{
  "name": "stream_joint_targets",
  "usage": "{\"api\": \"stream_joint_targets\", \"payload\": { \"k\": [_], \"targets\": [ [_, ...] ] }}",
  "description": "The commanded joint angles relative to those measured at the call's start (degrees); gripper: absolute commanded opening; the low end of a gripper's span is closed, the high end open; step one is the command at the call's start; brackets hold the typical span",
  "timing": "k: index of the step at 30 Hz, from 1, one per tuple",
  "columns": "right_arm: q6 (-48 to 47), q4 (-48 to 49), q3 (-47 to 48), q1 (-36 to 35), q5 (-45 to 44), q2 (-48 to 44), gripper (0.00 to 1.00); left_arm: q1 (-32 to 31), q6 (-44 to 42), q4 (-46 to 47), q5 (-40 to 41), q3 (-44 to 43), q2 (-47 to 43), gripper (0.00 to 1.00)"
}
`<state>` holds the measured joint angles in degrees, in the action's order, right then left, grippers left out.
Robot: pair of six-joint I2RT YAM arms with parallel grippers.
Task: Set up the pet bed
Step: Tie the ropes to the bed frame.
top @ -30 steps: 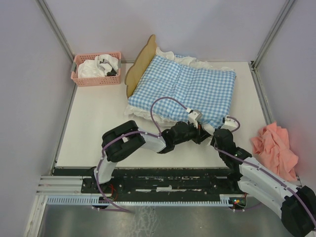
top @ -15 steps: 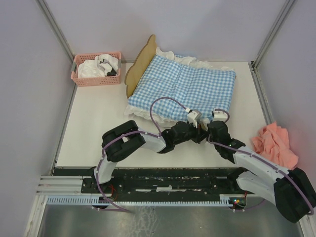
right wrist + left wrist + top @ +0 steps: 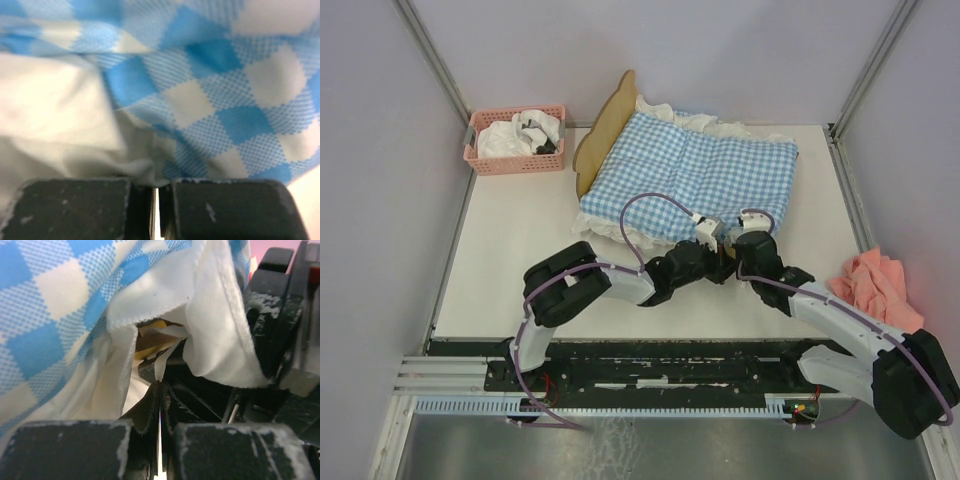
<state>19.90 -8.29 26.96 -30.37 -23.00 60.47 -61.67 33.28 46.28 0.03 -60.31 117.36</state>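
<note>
The pet bed (image 3: 603,128) shows only its wavy light-wood headboard at the back left. Blue-white gingham bedding (image 3: 695,175) with a white ruffle covers the rest of it. Both grippers meet at the bedding's near edge. My left gripper (image 3: 713,232) is shut, and in its wrist view a point of white ruffle (image 3: 161,371) runs into its fingertips (image 3: 160,385), with a lifted flap (image 3: 215,315) above. The right gripper (image 3: 741,226) is shut just beside it. Its tips are buried under the ruffle (image 3: 65,115) and gingham (image 3: 210,100), so what they touch is hidden.
A pink basket (image 3: 516,141) with white cloth stands at the back left. A pink cloth (image 3: 876,296) lies crumpled at the right table edge. Grey walls close in the table (image 3: 510,250) on three sides. The two wrists nearly touch.
My right gripper has moved slightly left along the bed's near edge, still beside the left gripper. The left gripper has edged slightly left and toward the bed.
</note>
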Motion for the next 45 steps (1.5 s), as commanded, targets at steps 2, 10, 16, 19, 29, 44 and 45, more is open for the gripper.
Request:
{"api": "stream_joint_targets", "payload": {
  "k": [2, 10, 16, 19, 29, 44, 45],
  "targets": [
    [-11.6, -5.5, 6.6, 0.0, -6.6, -1.0, 0.02, 0.0, 2.5, 2.9, 0.9, -2.3, -2.7, 0.03],
    [-33.5, -0.8, 1.3, 0.0, -2.4, -1.8, 0.02, 0.0, 5.3, 4.3, -0.3, -3.0, -1.2, 0.03],
    [-37.2, 9.6, -6.0, 0.2, 2.8, -4.4, 0.02, 0.1, 7.9, 6.1, -1.5, -2.8, 0.1, 0.03],
    [-37.9, 16.9, -10.5, 0.6, 3.6, -7.4, 0.02, 0.0, 8.7, 7.0, -2.4, -2.1, 0.2, 0.03],
    [-39.9, 23.9, -14.3, 3.1, 8.4, -6.4, 0.02, 0.0, 10.5, 11.5, -4.9, 2.2, -0.8, 0.07],
    [-39.2, 22.5, -15.5, 7.1, 13.7, -10.9, 0.02, 1.0, 18.1, 4.3, 5.1, 11.8, -10.8, 0.28],
    [-38.9, 22.2, -15.5, 7.3, 13.7, -11.2, 0.02, 1.0, 19.2, 4.1, 4.9, 11.3, -10.7, 0.28]
  ]
}}
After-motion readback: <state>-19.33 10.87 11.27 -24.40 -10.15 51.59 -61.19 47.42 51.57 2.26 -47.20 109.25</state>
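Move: Just past the left fingertips, which hold a white rope end, the near right corner of the bed frame lies some 4 cm ahead and 5 cm to the right, about level. From the right fingers it is roughly 3 cm ahead and 2 cm to the left. The checked cover's near corner drapes over it, about 4 cm ahead and 7 cm right of the left hand, slightly above, and 3 cm straight ahead of the right. Drawing the rope end a couple of centimetres back from the frame corner after a slight rise, the left hand then opens about a quarter, lets go of it and backs off some 4 cm to the left. The shut right hand rises slightly while shifting right, then sinks about 3 cm beside the corner, rolling left side down and turning about 25 degrees counter-clockwise, and stays there. ##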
